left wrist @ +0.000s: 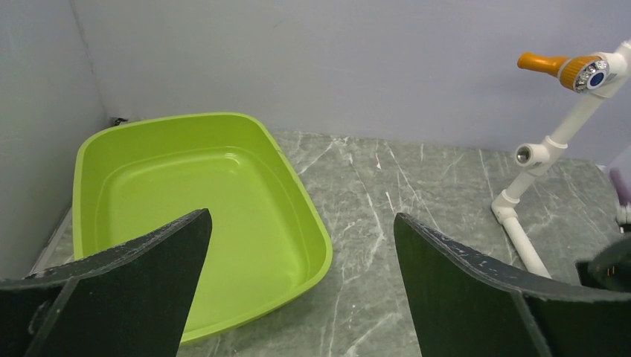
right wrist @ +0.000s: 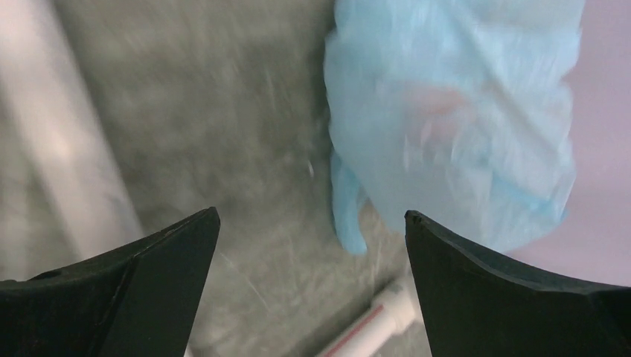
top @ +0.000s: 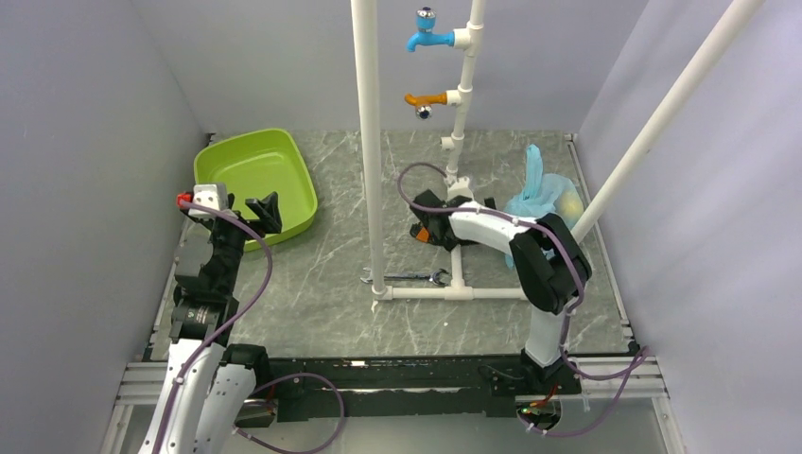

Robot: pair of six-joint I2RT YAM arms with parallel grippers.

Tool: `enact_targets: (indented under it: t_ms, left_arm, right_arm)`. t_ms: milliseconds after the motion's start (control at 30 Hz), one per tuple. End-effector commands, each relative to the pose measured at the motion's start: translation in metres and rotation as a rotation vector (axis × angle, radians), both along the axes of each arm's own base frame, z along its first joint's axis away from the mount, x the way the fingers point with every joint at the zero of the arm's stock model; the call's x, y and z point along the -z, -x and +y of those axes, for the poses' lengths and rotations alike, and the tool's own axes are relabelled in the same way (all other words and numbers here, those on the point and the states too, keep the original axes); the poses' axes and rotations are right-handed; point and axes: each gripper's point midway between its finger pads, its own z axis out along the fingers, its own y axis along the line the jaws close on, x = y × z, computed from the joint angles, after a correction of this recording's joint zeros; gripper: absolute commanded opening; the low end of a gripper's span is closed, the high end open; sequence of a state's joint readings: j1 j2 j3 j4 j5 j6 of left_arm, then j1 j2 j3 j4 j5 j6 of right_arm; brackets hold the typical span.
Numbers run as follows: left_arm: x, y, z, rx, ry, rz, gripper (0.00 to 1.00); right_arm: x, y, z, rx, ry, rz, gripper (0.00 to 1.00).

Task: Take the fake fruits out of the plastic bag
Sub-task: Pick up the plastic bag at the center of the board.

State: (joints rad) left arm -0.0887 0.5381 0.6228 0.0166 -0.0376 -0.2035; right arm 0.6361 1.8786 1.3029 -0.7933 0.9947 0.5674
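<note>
The light-blue plastic bag [top: 539,194] stands at the back right of the table, bunched with a handle sticking up. One of the fake fruits, a yellow one [top: 571,201], shows through its right side; the others are hidden. In the blurred right wrist view the bag [right wrist: 454,126] fills the upper right, with a faint pinkish shape inside. My right gripper [top: 484,204] [right wrist: 312,219] is open and empty, just left of the bag and not touching it. My left gripper [top: 265,208] [left wrist: 301,223] hangs open and empty over the near side of the tray.
A lime-green tray [top: 213,161] [left wrist: 89,149] lies at the back left. A white pipe frame [top: 371,142] with a blue tap [top: 423,30] and an orange tap [top: 423,99] stands mid-table. A wrench [top: 407,276] and a small orange-and-black tool [top: 423,234] lie near it. A slanted white pole [top: 653,123] crosses on the right.
</note>
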Motion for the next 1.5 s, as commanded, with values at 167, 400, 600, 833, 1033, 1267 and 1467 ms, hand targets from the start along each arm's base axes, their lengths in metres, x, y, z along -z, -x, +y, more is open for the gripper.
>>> enact_targets:
  t_ms: [167,400,600,833,1033,1267,1467]
  left_arm:
    - [-0.017,0.001,-0.006,0.031,-0.001,-0.039,0.99]
    - [-0.017,0.002,-0.006,0.031,-0.006,-0.040,0.99]
    - [-0.016,0.001,-0.006,0.031,-0.007,-0.034,0.99]
    - [-0.015,-0.001,-0.006,0.031,-0.006,-0.028,0.99]
    - [-0.013,-0.002,-0.006,0.031,-0.008,-0.023,0.99]
    - [-0.012,-0.002,-0.009,0.046,-0.008,-0.019,0.99]
    - [-0.011,-0.003,-0.010,0.054,-0.011,-0.013,0.99]
  right_arm:
    - [0.016,0.053,-0.042,0.174,-0.199,-0.087,0.38]
    - [0.042,0.054,-0.054,0.264,-0.432,-0.052,0.48]
    - [0.050,0.052,-0.064,0.299,-0.515,-0.075,0.50]
    - [0.067,0.048,-0.076,0.328,-0.486,-0.067,0.46]
    - [0.065,0.039,-0.076,0.310,-0.473,-0.068,0.25]
    - [0.032,0.023,-0.041,0.120,-0.599,-0.093,0.00]
    - [-0.029,0.015,0.009,-0.150,-0.789,-0.126,0.00]
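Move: The loose handle at the bag's near end lies from the right hand about 8 cm right, 6 cm back and 7 cm down. The bag's middle is some 15 cm right and 4 cm ahead; the floor pipe runs about 4 cm left, level with the hand, the orange key set 7 cm beyond it leftward. From the left hand, the handle is roughly 57 cm right, 2 cm ahead and 30 cm below. Wide open at first, the right hand swings right, down and back about 12 cm to the bag's near handle, narrowing to half open on the way while the wrist rolls some 30 degrees to point the fingers more steeply down. There the fingers shut and pinch the handle's end, then lift it about 4 cm while drawing left and slightly forward. ##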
